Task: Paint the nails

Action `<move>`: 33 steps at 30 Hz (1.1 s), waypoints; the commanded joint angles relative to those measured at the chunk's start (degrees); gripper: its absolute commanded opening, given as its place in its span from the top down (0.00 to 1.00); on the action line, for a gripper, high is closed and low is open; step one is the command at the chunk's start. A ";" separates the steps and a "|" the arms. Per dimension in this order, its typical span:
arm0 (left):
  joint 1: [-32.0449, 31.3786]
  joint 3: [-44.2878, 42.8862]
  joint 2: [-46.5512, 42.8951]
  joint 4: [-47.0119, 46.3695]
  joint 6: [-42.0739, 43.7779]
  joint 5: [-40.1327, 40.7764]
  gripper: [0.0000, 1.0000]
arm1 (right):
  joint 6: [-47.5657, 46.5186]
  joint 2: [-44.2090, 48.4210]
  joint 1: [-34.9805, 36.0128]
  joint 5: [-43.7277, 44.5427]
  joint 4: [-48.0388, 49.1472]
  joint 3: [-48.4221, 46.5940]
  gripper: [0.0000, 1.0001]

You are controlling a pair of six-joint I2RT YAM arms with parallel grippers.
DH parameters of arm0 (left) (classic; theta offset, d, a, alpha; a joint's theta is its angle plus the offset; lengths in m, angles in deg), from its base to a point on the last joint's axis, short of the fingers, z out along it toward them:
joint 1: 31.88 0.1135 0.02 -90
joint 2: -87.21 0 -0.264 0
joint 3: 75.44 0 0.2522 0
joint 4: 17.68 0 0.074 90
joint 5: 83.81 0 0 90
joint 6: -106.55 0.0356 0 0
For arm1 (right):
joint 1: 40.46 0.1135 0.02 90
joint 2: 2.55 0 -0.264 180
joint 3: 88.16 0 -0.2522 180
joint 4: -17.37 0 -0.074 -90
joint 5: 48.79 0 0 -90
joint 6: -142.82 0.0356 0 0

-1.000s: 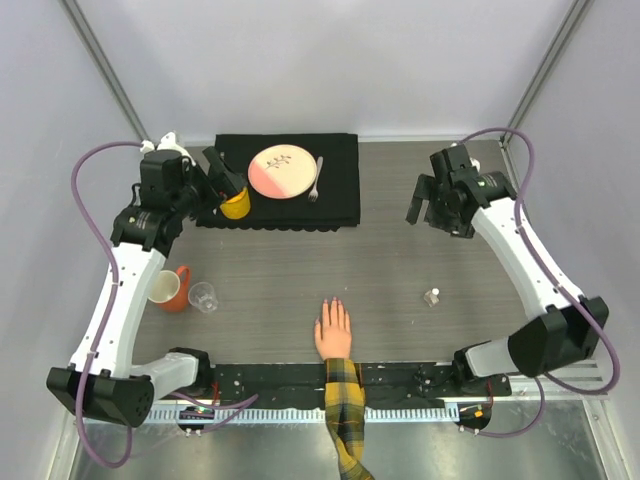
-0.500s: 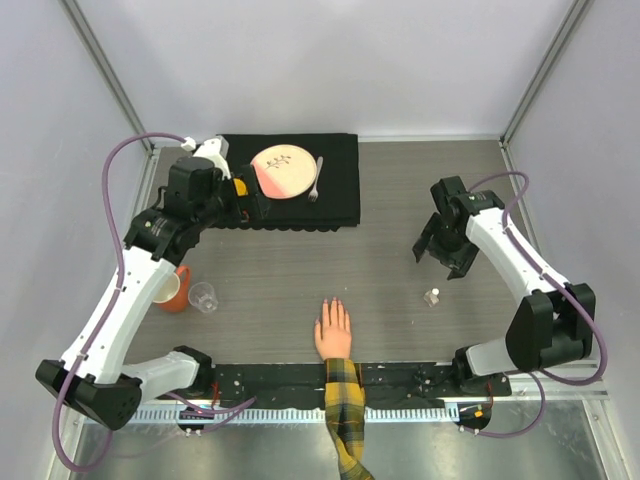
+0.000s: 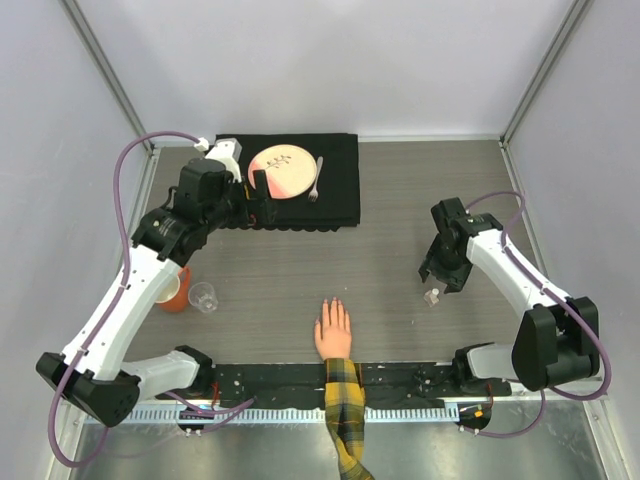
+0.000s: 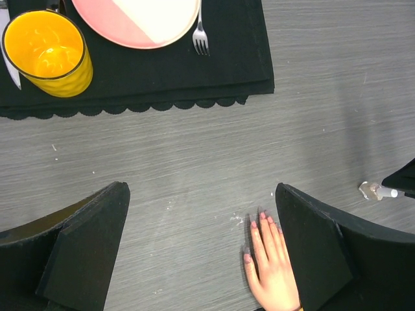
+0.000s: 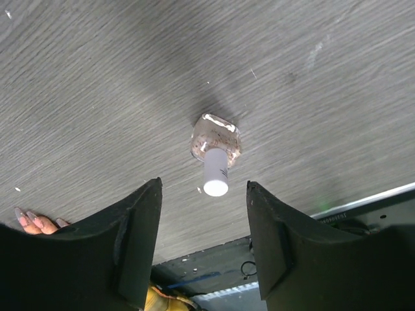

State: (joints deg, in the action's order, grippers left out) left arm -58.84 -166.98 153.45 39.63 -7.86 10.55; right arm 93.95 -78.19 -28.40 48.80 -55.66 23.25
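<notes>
A flesh-coloured hand [image 3: 333,330] in a yellow-and-black plaid sleeve lies flat at the table's near edge. Its pinkish nails [image 3: 333,302] point away from the arms' bases. They also show in the left wrist view, nails [image 4: 259,220], and at the lower left of the right wrist view, nails [image 5: 29,218]. A small clear bottle [image 3: 432,297] with a white cap stands to the hand's right. My right gripper [image 3: 438,280] hovers directly over the bottle [image 5: 216,146], partly open and closing, its fingers still above the cap without touching. My left gripper [image 3: 262,200] hangs open and empty near the mat's front edge.
At the back lies a black placemat [image 3: 340,205] with a pink-and-white plate [image 3: 282,171], a fork [image 3: 316,180] and a yellow cup [image 4: 48,55]. An orange mug [image 3: 172,292] and a clear glass [image 3: 203,296] stand at the left.
My right arm has come down and toward the near edge, over the bottle, and its jaws have narrowed. My left arm has swung right, from the yellow cup toward the mat's front edge.
</notes>
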 commanded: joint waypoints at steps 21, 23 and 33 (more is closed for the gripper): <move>-0.46 -1.76 0.74 -1.01 1.38 1.09 0.00 | -1.92 -0.12 2.01 3.04 6.18 5.52 0.57; -0.46 -1.76 0.73 -0.92 1.29 1.00 0.00 | -2.36 -0.39 2.27 3.48 6.53 5.78 0.61; -0.37 -5.27 3.10 4.52 -5.38 -4.09 0.00 | -8.68 -0.74 9.99 4.97 1.70 -4.38 0.99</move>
State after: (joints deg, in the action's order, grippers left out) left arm -59.14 -168.25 155.11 41.34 -9.06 10.04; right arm 89.73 -79.06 -22.61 52.12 -51.57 27.43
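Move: The nail polish bottle stands almost straight below the right hand, its middle about 4 cm down and 1 cm back, white cap upward. The model hand lies roughly 27 cm to the right hand's left, 10 cm back and 7 cm below; the near table edge runs some 18 cm back and 8 cm down. From the left hand the bottle is about 42 cm right, 11 cm back and 26 cm below. The nail polish bottle's white cap gets pinched from two sides: the right hand sinks about 2.5 cm onto it, easing barely 1 cm back, while its half-open fingers narrow slowly, then shut faster until both tips hold the cap. At the very end the hand turns some 10 degrees, mostly counter-clockwise, and shifts slightly left and up. ##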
